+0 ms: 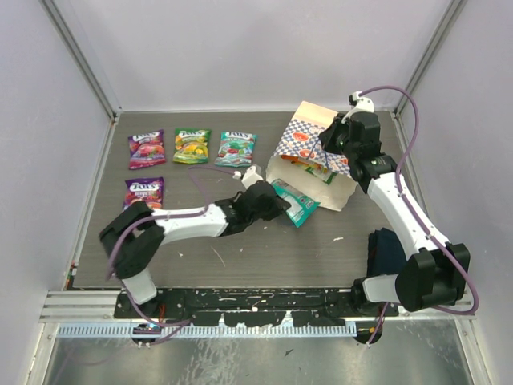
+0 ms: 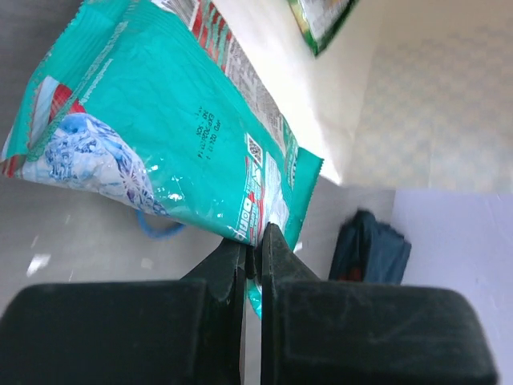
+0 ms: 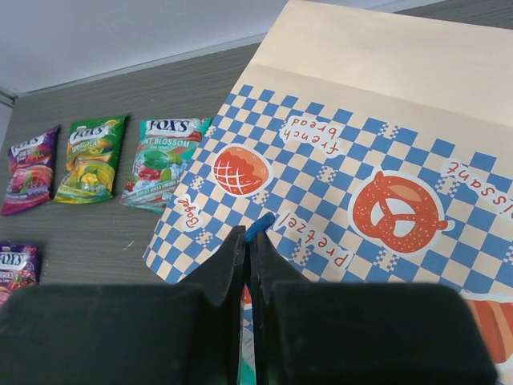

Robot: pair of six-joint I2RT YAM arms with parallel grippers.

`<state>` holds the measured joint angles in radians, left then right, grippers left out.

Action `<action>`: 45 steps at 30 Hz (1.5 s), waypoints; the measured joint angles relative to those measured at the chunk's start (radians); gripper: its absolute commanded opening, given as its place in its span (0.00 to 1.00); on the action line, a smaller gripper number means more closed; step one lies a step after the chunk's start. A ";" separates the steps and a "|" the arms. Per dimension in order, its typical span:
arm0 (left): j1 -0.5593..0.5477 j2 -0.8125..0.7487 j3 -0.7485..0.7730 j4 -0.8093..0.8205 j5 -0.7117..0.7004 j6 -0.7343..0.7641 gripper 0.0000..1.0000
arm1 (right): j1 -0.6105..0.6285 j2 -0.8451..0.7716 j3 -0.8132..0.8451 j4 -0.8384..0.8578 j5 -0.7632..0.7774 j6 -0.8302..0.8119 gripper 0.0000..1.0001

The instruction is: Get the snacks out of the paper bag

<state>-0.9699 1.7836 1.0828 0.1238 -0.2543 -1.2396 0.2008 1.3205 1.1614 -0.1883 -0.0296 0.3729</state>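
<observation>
The paper bag lies tilted on the table, its mouth facing the arms. My right gripper is shut on the bag's blue cord handle and holds the upper wall up. At the mouth, my left gripper is shut on the edge of a teal snack packet that sticks out of the bag. A green packet shows deeper inside. Set out at the far left are a purple, a green and a teal packet, with another purple one below them.
A dark blue cloth lies near the right arm's base. The bag's second blue cord handle rests on the table under the teal packet. White walls close the table at the back and both sides.
</observation>
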 measured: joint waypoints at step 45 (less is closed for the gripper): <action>0.224 -0.505 -0.132 -0.806 -0.172 -0.841 0.35 | 0.008 -0.011 0.000 -0.001 -0.028 0.086 0.01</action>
<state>-0.7456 1.2785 0.9504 -0.6823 -0.4267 -2.0808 0.2089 1.3098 1.1614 -0.1894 -0.0574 0.4591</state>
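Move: The teal snack is already pinched in the left fingers just outside the paper bag's mouth. The free table spot beside the near purple snack lies about 28 cm left of this hand, 5 cm ahead and 10 cm below. That purple snack is some 42 cm left and 5 cm ahead, the far teal snack 14 cm left and 19 cm ahead, and the paper bag's middle 10 cm right and 17 cm ahead. From the right hand, the free spot is roughly 45 cm left, 7 cm back and 26 cm below. The teal snack, still pinched by its end, is carried about 20 cm left by the left hand, away from the paper bag and towards the free spot by the near purple snack. The hand first draws back slightly and climbs about 11 cm, then sinks some 8 cm while the wrist turns counter-clockwise roughly 50 degrees and tips down. The right fingers keep their hold on the blue handle. ##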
